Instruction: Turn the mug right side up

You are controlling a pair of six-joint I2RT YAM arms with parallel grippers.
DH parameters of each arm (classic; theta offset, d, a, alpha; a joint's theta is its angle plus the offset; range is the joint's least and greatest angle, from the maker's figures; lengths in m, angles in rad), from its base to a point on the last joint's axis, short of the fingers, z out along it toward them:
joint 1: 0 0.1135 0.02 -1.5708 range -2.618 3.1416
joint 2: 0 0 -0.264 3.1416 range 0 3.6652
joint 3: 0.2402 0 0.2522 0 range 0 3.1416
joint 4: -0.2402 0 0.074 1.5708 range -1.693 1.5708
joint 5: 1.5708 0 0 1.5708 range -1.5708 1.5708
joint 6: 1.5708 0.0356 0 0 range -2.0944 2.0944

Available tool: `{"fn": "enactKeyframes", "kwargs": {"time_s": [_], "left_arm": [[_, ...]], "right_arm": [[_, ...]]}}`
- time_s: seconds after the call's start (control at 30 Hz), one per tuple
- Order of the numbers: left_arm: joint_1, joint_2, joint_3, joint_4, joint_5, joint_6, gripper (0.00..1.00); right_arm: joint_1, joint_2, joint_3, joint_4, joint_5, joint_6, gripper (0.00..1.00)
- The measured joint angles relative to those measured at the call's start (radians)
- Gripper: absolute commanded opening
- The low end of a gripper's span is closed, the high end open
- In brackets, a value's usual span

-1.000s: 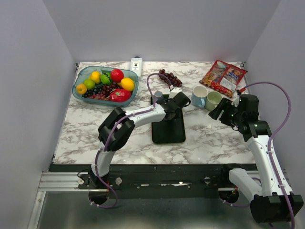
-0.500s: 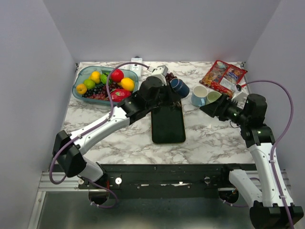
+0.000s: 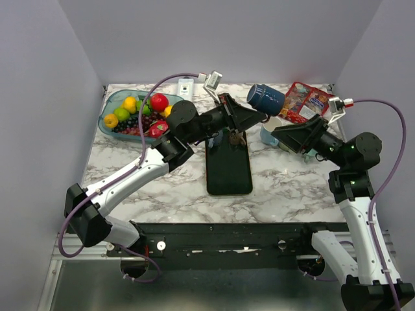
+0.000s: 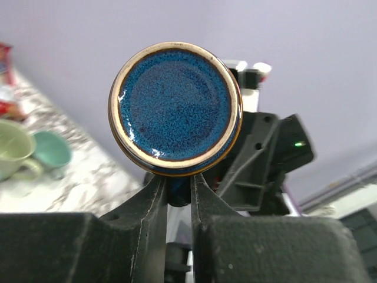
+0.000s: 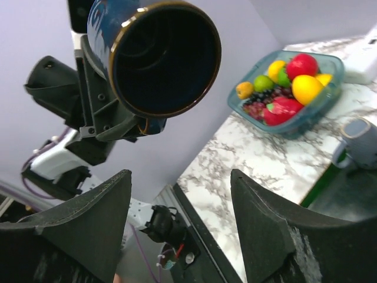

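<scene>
The dark blue mug (image 3: 264,98) hangs in the air above the back of the table, lying on its side. My left gripper (image 3: 251,117) is shut on its handle from below. In the left wrist view I see the mug's glazed base (image 4: 175,108) above my left gripper (image 4: 177,184). The mug's open mouth (image 5: 156,56) faces my right gripper (image 5: 181,177), which is open and empty. In the top view the right gripper (image 3: 280,135) is raised just right of and below the mug, not touching it.
A blue bowl (image 3: 109,107) of fruit stands at the back left. A black tray (image 3: 228,170) lies mid-table. A light blue cup (image 3: 266,135) sits under the right gripper, with a green cup (image 4: 12,150) beside it. A snack bag (image 3: 305,100) lies back right.
My left arm has lifted the blue mug off the table, up and to the right, turning it on its side. My right gripper has risen and swung left toward the mug.
</scene>
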Motion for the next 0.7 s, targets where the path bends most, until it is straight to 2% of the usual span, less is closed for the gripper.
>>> {"fn": "enactKeyframes", "kwargs": {"time_s": [0.2,0.33,0.5,0.7], "left_arm": [[-0.003,0.000,-0.007,0.191,0.056,-0.087,0.00],[-0.009,0.006,-0.009,0.271,0.078,-0.113,0.00],[-0.026,0.016,-0.008,0.283,0.089,-0.109,0.00],[-0.037,0.023,-0.009,0.279,0.089,-0.083,0.00]], "right_arm": [[0.014,0.006,0.004,0.174,-0.005,0.127,0.63],[0.029,0.021,0.018,0.272,-0.004,0.201,0.62],[0.052,0.041,0.051,0.338,-0.001,0.253,0.62],[0.076,0.050,0.063,0.369,0.017,0.281,0.49]]}}
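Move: The left hand already grips the blue mug's handle, the body about 4 cm ahead of and 5 cm above its point. The open right hand aims for this handle, the mug's middle lying some 5 cm ahead, 5 cm left and 9 cm above it. Well below the right hand, the light-blue mug is about 24 cm ahead and 4 cm right, the green mug 22 cm ahead and 10 cm right, and the tray 12 cm ahead and 9 cm left. Right hand rises some 8 cm towards the mug's handle, fingers partly closing; left draws mug up and back. ##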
